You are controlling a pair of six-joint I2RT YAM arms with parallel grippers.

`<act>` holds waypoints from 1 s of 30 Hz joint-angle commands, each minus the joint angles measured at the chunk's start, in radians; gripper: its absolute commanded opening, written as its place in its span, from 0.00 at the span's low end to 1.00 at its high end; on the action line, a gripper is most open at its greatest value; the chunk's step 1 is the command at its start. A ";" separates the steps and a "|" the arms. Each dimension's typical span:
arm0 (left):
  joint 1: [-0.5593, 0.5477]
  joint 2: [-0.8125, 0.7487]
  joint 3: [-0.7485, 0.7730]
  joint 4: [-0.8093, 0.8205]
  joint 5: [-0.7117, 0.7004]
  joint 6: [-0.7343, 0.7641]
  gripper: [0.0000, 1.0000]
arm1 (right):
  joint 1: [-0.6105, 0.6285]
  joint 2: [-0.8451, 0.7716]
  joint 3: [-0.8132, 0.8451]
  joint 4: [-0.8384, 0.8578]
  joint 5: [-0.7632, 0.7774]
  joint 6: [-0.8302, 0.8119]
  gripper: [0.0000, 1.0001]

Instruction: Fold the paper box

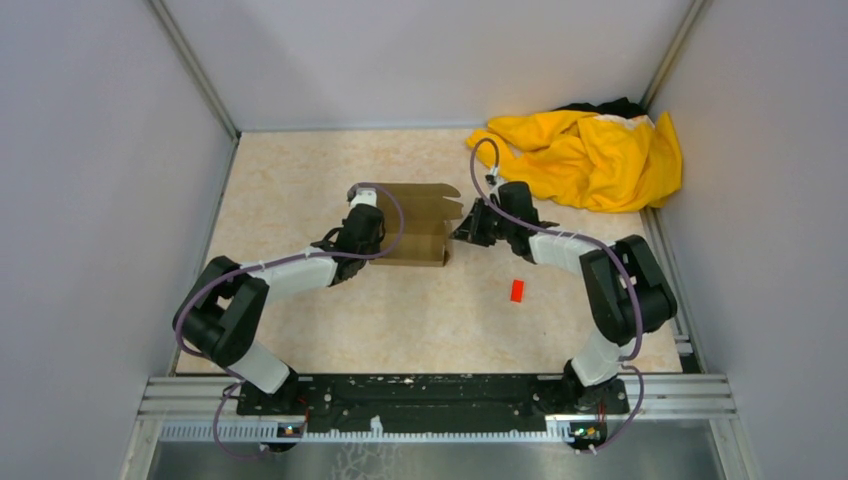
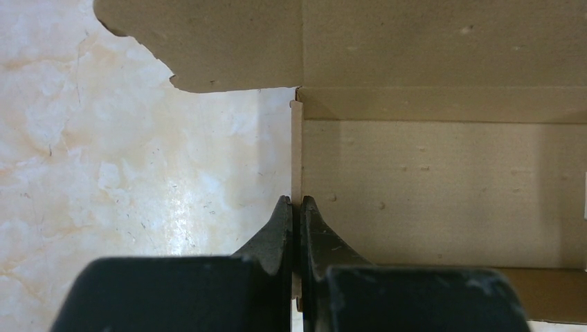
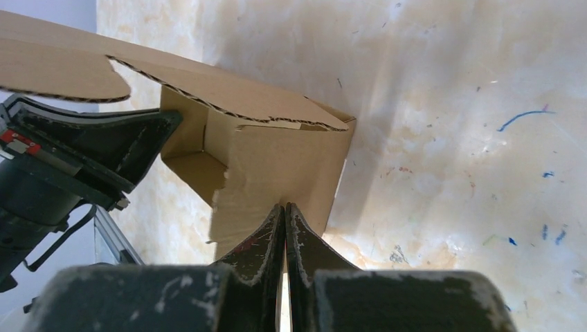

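The paper box (image 1: 420, 215) is brown cardboard, partly raised, standing mid-table with its flaps up. In the left wrist view the box's open inside fills the right half, and a flap sticks out at the top. My left gripper (image 2: 296, 199) is shut on the thin left edge of the box; from above it (image 1: 375, 226) sits at the box's left end. My right gripper (image 3: 284, 206) is shut with nothing between its fingers, its tips against the box's side panel (image 3: 277, 159). Seen from above, it (image 1: 463, 232) is at the box's right end.
A crumpled yellow cloth (image 1: 585, 155) lies in the back right corner. A tiny red block (image 1: 517, 290) sits on the table just in front of the right arm. Grey walls close in the table on three sides. The left arm's wrist (image 3: 69, 159) shows at the box's left end.
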 commanded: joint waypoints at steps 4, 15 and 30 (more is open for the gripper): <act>-0.005 0.017 0.008 -0.063 0.010 0.010 0.00 | 0.047 0.047 0.075 -0.008 0.018 -0.022 0.05; -0.007 0.021 0.002 -0.063 0.016 0.007 0.00 | 0.082 0.058 0.093 -0.019 0.052 -0.035 0.20; -0.007 0.025 -0.009 -0.057 0.020 0.001 0.00 | 0.151 0.082 0.171 -0.174 0.230 -0.098 0.34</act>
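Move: The right hand's nearly shut fingertips are at the upper outside of the box's right end flap, which stands raised; its middle lies about 2 cm to their left, level fore and aft, and 3 cm lower. The raised lid panel is some 6 cm ahead and 7 cm left, the box floor 9 cm left, 1 cm back and 8 cm down. From the left hand, pinching the box's left wall, the end flap lies roughly 15 cm right, straight across and 1 cm lower. Leftward and down the right hand pushes, about 3 cm across and 2 cm lower, bearing on the upper half of the end flap to bend it in over the box. As it goes the fingers spread to about a third open, one tip ending on the inner side of the crease and the other on the outer, and the wrist rolls slightly. The left hand stays put, still pinching the left wall. ##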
